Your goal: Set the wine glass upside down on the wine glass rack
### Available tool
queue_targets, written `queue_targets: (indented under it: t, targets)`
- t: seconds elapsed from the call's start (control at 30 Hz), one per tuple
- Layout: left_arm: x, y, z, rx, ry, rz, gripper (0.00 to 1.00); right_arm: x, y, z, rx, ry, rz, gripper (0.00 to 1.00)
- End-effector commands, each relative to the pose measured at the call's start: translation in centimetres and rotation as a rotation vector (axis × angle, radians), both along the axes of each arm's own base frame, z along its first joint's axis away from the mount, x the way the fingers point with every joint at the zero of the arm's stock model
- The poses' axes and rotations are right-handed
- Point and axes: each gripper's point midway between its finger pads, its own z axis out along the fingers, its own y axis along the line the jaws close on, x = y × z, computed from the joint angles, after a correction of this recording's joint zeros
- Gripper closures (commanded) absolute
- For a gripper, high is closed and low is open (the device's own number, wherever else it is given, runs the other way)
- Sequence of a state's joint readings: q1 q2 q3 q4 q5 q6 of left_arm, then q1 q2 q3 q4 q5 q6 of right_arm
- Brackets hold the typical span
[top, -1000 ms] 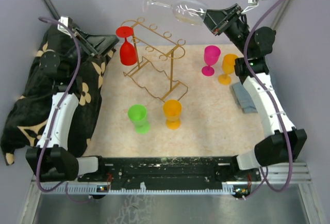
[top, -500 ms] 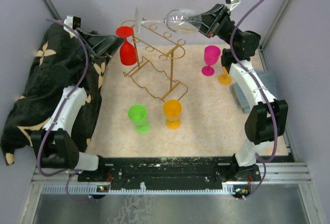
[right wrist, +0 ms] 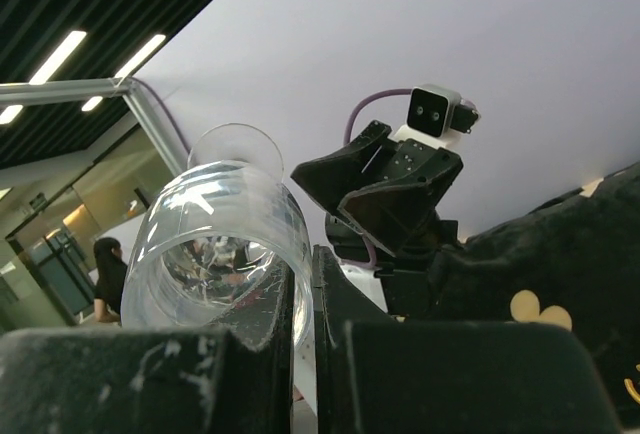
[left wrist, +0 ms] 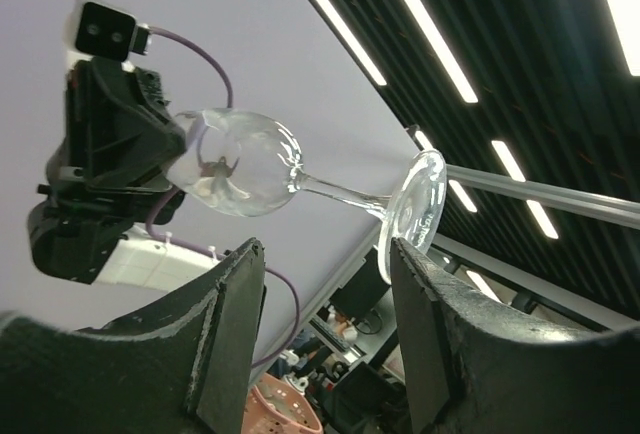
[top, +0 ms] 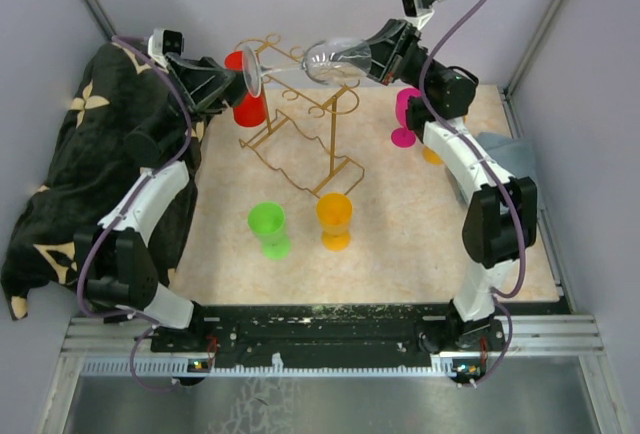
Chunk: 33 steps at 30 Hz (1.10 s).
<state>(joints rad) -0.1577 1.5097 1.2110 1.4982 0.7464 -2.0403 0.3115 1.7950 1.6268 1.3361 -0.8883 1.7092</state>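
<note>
The clear wine glass (top: 335, 59) lies on its side in the air above the gold wire wine glass rack (top: 300, 129), its foot pointing left. My right gripper (top: 378, 52) is shut on the wall of the bowl (right wrist: 220, 244) at the rim, one finger inside and one outside. My left gripper (top: 232, 82) is open just left of the rack. In the left wrist view the glass's foot (left wrist: 415, 209) stands just above my right-hand fingertip (left wrist: 405, 254), apart from both fingers. A red glass (top: 250, 106) hangs upside down on the rack's left end.
On the beige mat stand a green cup (top: 268, 226) and an orange cup (top: 334, 219) in front of the rack, and a pink glass (top: 408, 114) to its right. A grey cloth (top: 495, 154) lies at the right edge, a black floral cloth (top: 60, 184) at the left.
My right arm has carried the glass left and lower, over the rack. My left gripper has risen and moved right, up to the glass's foot.
</note>
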Motion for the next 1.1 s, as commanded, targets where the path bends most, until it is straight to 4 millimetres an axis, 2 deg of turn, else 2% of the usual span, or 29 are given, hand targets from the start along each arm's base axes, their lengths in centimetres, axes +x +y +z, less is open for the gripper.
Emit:
queue_targets:
  t: [0.0, 0.3, 0.4, 0.63, 0.73, 0.77, 0.8, 0.97, 1.07]
  targets:
    - [-3.3, 0.4, 2.2, -0.086, -0.128, -0.064, 0.42, -2.2, -0.5, 2.7, 0.066, -0.106, 0.016, 1.0]
    - [-5.2, 0.1, 3.1, -0.125, -0.167, -0.119, 0.51, -1.3, -0.3, 2.3, 0.07, -0.09, 0.015, 1.0]
    - [-5.4, 0.0, 3.1, -0.128, -0.162, -0.129, 0.58, -1.1, -0.2, 2.2, 0.072, -0.087, 0.014, 1.0]
    - [-6.2, 0.0, 3.3, -0.128, -0.172, -0.145, 0.57, -0.4, 0.0, 2.0, 0.07, -0.079, 0.013, 1.0]
    - [-6.4, 0.0, 3.3, -0.127, -0.171, -0.145, 0.6, 0.0, 0.1, 2.0, 0.07, -0.073, 0.011, 1.0]
    - [-6.5, 0.0, 3.4, -0.126, -0.177, -0.144, 0.65, 0.1, 0.1, 2.0, 0.071, -0.07, 0.009, 1.0]
    - [-6.6, -0.2, 3.5, -0.117, -0.177, -0.148, 0.66, 0.2, 0.2, 1.9, 0.072, -0.066, 0.01, 1.0]
    - [-6.7, -0.4, 3.6, -0.094, -0.172, -0.144, 0.65, 0.5, 0.3, 1.8, 0.07, -0.063, 0.009, 1.0]
    - [-6.7, -0.4, 3.7, -0.098, -0.177, -0.143, 0.73, 0.7, 0.3, 1.8, 0.069, -0.058, 0.007, 1.0]
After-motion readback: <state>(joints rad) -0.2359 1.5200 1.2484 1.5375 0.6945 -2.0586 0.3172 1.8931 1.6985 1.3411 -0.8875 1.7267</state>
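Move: The wine glass lies almost sideways in the right fingers, which are shut on its rim; its foot is about 3 cm to the left hand's right and 6 cm above it, level fore and aft. From that hand, the hung red glass is 5 cm ahead, 2 cm left and some 27 cm below, the rack 5 cm ahead, 8 cm right and 33 cm below. For the right hand, the left gripper stands about 18 cm left, 2 cm back and 3 cm above. Still gripping the wine glass by its bowl's rim, the right hand eases it forward about 2.5 cm, sinking and edging left a little towards the left gripper. The left hand backs off some 2 cm while also rising and shifting right by about 1.5 cm each, its fingers closing to around half their gap about the foot's lower edge; whether they touch it yet can't be seen. ##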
